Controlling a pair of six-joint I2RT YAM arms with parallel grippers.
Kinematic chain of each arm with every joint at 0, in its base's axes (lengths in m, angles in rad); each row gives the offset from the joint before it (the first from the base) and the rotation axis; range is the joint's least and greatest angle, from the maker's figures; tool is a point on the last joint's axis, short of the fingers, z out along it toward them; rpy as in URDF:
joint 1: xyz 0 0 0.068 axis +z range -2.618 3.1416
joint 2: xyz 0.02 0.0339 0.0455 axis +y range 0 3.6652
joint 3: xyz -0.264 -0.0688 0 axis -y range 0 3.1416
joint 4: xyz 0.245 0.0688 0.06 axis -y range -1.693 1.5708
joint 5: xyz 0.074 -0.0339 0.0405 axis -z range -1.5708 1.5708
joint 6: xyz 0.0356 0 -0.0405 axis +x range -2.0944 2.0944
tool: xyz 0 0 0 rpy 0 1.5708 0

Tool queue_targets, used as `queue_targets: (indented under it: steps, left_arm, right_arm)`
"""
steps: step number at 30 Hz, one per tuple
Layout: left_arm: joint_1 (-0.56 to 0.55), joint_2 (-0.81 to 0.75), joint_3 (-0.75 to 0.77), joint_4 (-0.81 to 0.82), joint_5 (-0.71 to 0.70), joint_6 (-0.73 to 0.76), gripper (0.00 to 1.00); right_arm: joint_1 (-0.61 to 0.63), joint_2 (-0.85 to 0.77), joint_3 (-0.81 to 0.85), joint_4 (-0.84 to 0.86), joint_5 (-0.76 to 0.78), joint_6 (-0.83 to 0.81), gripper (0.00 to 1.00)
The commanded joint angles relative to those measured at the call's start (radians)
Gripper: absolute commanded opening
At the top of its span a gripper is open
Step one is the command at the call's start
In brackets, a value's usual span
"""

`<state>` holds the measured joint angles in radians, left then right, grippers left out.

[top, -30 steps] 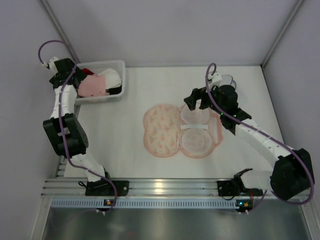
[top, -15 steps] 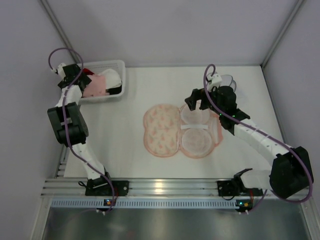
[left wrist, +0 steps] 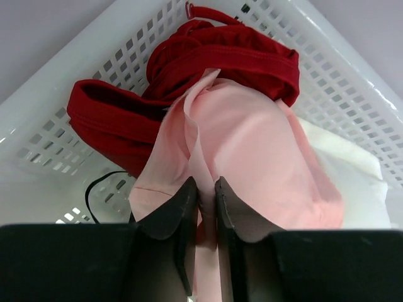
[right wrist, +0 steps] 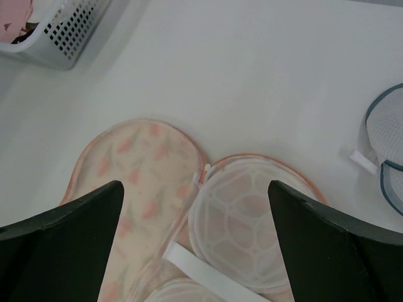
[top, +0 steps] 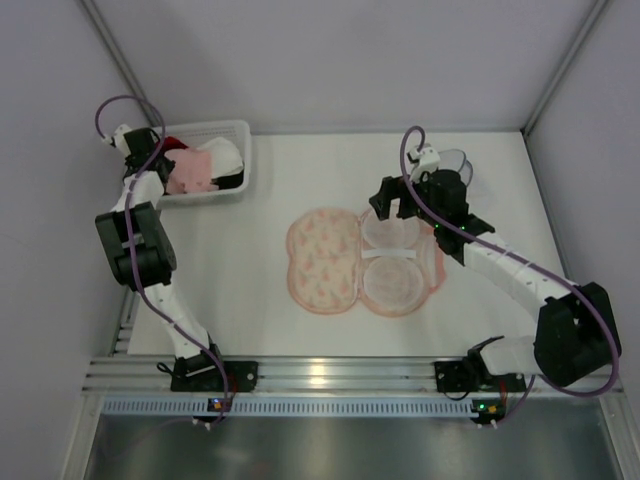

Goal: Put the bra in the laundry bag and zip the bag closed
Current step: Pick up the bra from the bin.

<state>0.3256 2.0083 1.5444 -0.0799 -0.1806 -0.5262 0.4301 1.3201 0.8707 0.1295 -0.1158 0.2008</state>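
Note:
The pale pink bra (left wrist: 252, 145) lies in the white basket (left wrist: 334, 82) at the table's back left, also seen from above as the bra (top: 190, 172). My left gripper (left wrist: 206, 189) is down in the basket, its jaws pinched on an upright fold of the bra's fabric. The peach floral laundry bag (top: 325, 260) lies unzipped and spread flat mid-table, its white mesh domes facing up. My right gripper (right wrist: 195, 185) hovers wide open over the laundry bag (right wrist: 145, 163), holding nothing.
A red garment (left wrist: 208, 56) and a white one (left wrist: 343, 157) share the basket with the bra. A blue-rimmed mesh item (top: 458, 160) lies behind the right arm. The basket's corner (right wrist: 63, 31) shows in the right wrist view.
The left gripper has closed from wide open onto a fold of the pink bra after reaching down into the basket. The right arm has barely moved.

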Motion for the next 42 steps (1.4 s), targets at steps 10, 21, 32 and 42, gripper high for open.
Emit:
queue_targets:
  steps: [10,21,32,42]
  left_arm:
    - [0.007,-0.164,-0.003,0.106,0.144,-0.018,0.00]
    - [-0.045,-0.417,-0.035,0.103,0.282,-0.228,0.00]
    - [-0.296,-0.407,0.267,-0.014,0.323,-0.261,0.00]
    - [-0.534,-0.200,0.663,-0.135,0.402,-0.190,0.00]
  right_arm:
    - [0.006,0.014,0.076,0.039,-0.008,-0.005,0.99]
    - [0.007,0.008,0.076,0.041,-0.035,0.035,0.99]
    - [-0.002,-0.059,0.061,-0.085,0.215,0.123,0.99]
    - [-0.142,-0.173,0.007,-0.171,0.182,0.193,0.99]
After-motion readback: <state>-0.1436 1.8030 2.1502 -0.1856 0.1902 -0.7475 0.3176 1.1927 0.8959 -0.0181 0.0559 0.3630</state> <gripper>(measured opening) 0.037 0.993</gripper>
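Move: My half-closed left fingers already straddle a fold of the pink bra. Its middle is about 4 cm to my right, roughly 1 cm ahead and 3 cm down. The red cloth lies some 5 cm ahead and 1 cm left of that hand, the white cloth about 15 cm right and 2 cm ahead, both slightly lower. From my open right hand, the bra is roughly 57 cm left and 16 cm ahead, and the laundry bag 17 cm right and 9 cm ahead, both lower. I finish pinching the fold with my left fingers, then pull the bra up out of the bin, nearly 40 cm. As it climbs I sweep it some 33 cm to the right, tipping the fingers from downward to upward and swinging them clockwise, grip kept shut. Late on, my open right hand shifts about 7 cm right and slightly up, towards the laundry bag. ##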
